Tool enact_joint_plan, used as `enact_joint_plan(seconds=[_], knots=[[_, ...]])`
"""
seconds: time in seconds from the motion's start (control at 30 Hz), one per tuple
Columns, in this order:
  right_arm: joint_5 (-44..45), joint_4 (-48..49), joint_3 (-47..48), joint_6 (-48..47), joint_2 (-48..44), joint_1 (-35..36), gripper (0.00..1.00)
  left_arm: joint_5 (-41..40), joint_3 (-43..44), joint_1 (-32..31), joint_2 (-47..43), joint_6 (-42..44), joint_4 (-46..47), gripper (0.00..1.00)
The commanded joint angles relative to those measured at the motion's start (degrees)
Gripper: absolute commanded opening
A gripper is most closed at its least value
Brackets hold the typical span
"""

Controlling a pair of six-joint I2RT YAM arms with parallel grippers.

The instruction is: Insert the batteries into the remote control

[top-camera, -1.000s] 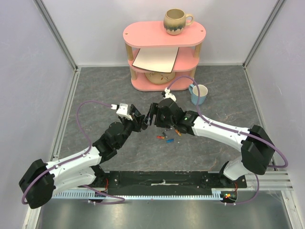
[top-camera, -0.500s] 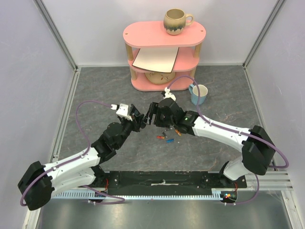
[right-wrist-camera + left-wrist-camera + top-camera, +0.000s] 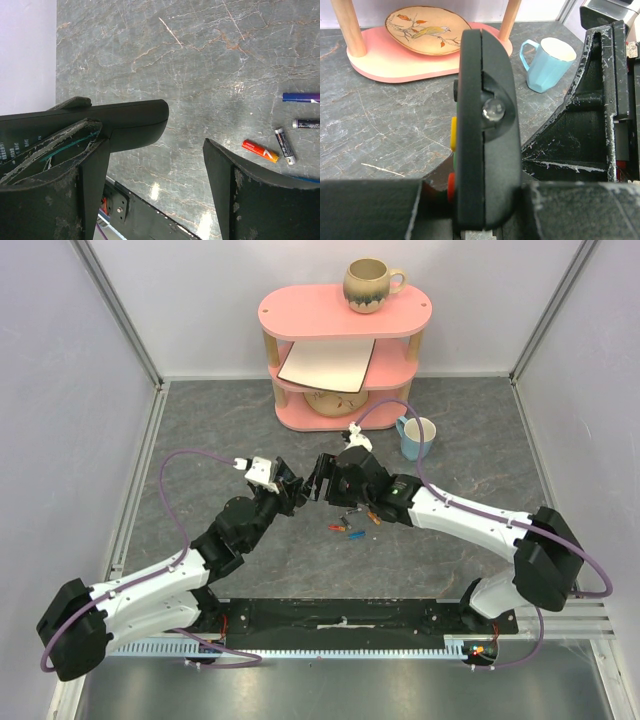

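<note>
My left gripper (image 3: 485,200) is shut on the remote control (image 3: 485,130), a slim black body held edge-on with yellow, green and red buttons on its left side. In the top view the left gripper (image 3: 288,492) meets the right gripper (image 3: 322,480) at mid-table. My right gripper (image 3: 155,185) is open, jaws wide apart. The remote control's rounded end (image 3: 135,125) lies against the tip of its left finger (image 3: 65,175), and the gap beyond is empty. Several batteries (image 3: 260,151) lie loose on the grey table, red-orange, dark and blue; in the top view the batteries (image 3: 347,528) sit just below the right wrist.
A pink shelf unit (image 3: 345,350) stands at the back with a brown mug (image 3: 370,285) on top, a white board (image 3: 328,365) on its middle level and a bird-painted plate (image 3: 427,30) at the bottom. A light-blue mug (image 3: 418,437) stands right of it. Pale walls enclose the table.
Both arms have shifted only slightly. The left grip on the remote is unchanged and the right jaws stay wide.
</note>
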Motion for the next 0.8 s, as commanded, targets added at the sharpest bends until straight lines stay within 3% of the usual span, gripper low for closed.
enact_joint_plan(seconds=[0.0, 0.77], knots=[[1.89, -6.51, -2.61, -0.82, 0.64, 0.20, 0.82, -0.10, 5.93, -0.91, -3.12, 0.81, 14.92, 0.02], [2.24, -7.30, -4.99, -0.12, -4.55, 0.29, 0.82, -2.92, 6.29, -0.38, -1.36, 2.84, 13.69, 0.02]])
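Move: The remote control is already clamped in the left hand, its middle about 1 cm ahead and 1 cm right of that hand point, and 1 cm above. From the open right hand the remote lies roughly 6 cm left, 1 cm ahead and 2 cm higher. The red battery is on the table some 7 cm back, 5 cm right and 16 cm below the right hand, the slanted black battery about 5 cm back and 7 cm right, the purple one level and 7 cm right. Upward goes the left hand, creeping at first and then quickly, about 8 cm in all, tipping its fingers up by some 10 degrees and rolling as much with its left side dropping, the remote still gripped. The right hand first creeps up with it, then drops away right, down and somewhat back, fingers staying open, clear of the remote and towards the batteries. ##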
